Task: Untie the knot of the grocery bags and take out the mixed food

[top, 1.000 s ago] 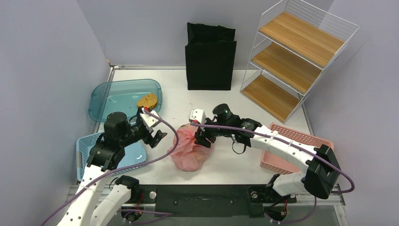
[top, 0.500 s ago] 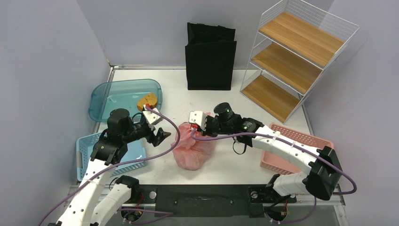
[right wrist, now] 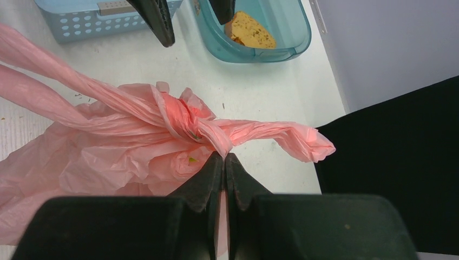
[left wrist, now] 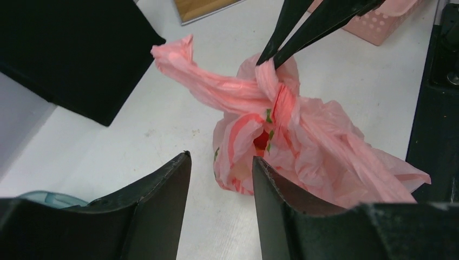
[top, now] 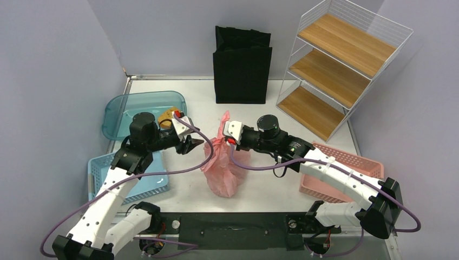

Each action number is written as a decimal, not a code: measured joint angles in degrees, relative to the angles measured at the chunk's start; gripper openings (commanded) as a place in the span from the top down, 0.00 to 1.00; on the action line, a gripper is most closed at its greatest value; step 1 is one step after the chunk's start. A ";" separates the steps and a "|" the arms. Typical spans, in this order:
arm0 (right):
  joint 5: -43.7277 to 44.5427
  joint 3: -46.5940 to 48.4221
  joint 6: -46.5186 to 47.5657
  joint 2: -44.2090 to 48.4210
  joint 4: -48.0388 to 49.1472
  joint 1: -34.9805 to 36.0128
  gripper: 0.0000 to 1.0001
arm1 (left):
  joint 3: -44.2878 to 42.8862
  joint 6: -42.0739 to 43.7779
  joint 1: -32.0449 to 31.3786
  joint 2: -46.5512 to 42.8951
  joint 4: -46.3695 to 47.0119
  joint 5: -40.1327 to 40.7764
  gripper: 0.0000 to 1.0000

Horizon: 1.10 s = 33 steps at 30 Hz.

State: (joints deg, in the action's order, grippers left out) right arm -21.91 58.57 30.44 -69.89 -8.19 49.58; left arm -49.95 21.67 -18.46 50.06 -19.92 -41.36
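One pink grocery bag [top: 223, 170] hangs crumpled over the table's middle, its foot resting on the table. My right gripper [right wrist: 223, 155] is shut on the knot [right wrist: 181, 120], pinching the twisted plastic where a loose handle tail [right wrist: 295, 138] sticks out. In the left wrist view the knot [left wrist: 269, 86] sits under the right fingertips [left wrist: 281, 46]. My left gripper [left wrist: 220, 158] is open just left of the bag [left wrist: 330, 157], nothing between its fingers. Something red [left wrist: 262, 140] shows through the bag's mouth; the mixed food is otherwise hidden inside.
A black fabric tote [top: 242, 65] stands at the back, a wire shelf [top: 341, 59] at the back right. A pink basket [top: 338, 170] lies under the right arm. On the left are a blue basket [top: 127, 176] and a teal tray [top: 130, 111] holding a brown spongy piece [top: 168, 115].
My right gripper shut on the knot and pulled it up and back, stretching the bag taller. My left gripper moved right toward the bag and its jaws narrowed.
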 measured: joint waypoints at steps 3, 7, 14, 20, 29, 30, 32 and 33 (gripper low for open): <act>0.00 0.00 0.00 0.00 0.02 0.02 1.00 | -2.01 2.23 -2.97 2.05 0.31 -0.22 0.57; -0.02 0.00 0.00 0.00 0.00 0.02 1.00 | -2.71 4.92 -7.89 3.04 0.44 0.02 0.56; -0.22 0.00 0.02 0.00 0.02 0.02 1.00 | -2.71 7.21 -11.30 4.55 0.68 1.22 0.54; -0.26 -0.13 0.02 0.04 0.00 0.02 1.00 | -2.71 8.39 -12.66 6.43 0.90 2.64 0.38; -0.37 -0.50 -0.02 0.61 0.02 0.00 1.00 | -2.71 8.04 -14.95 7.45 0.94 2.89 0.26; -0.37 -0.57 -0.02 0.70 0.02 -0.04 1.00 | -2.71 7.52 -15.02 7.74 0.94 2.71 0.26; -0.37 -0.72 -0.04 0.90 0.07 -0.11 1.00 | -2.71 6.73 -14.99 8.11 0.92 2.10 0.26; -0.37 -0.81 -0.04 0.90 0.04 -0.17 1.00 | -2.71 6.29 -14.99 8.22 0.90 1.60 0.28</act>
State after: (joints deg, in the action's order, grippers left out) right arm -22.28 57.76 30.39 -68.99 -8.14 49.41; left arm -52.66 27.97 -33.45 58.28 -19.03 -39.77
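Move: The grocery bag's knot is about 8 cm to the right of the half-open left gripper, some 2 cm back and 3 cm lower; it is about 2 cm back and 1 cm left of the right fingers, which already pinch the strand beside it. From the left gripper, the knot's free front ear ends about 7 cm ahead and 9 cm right, the bag's full body sits roughly 8 cm back, 10 cm right and 13 cm below, and the bread chunk 14 cm ahead, 13 cm left and 17 cm below. Bring the left gripper in to the right towards the knot, about 6.5 cm in all and quick at first, drifting back some 2.5 cm and turning the wrist about 15 degrees clockwise. As you ease in over the last part, sink a little and spread the fingers from about half to three-quarters open so they straddle the knot. Keep the right fingers shut on the strand and hold that hand still. ##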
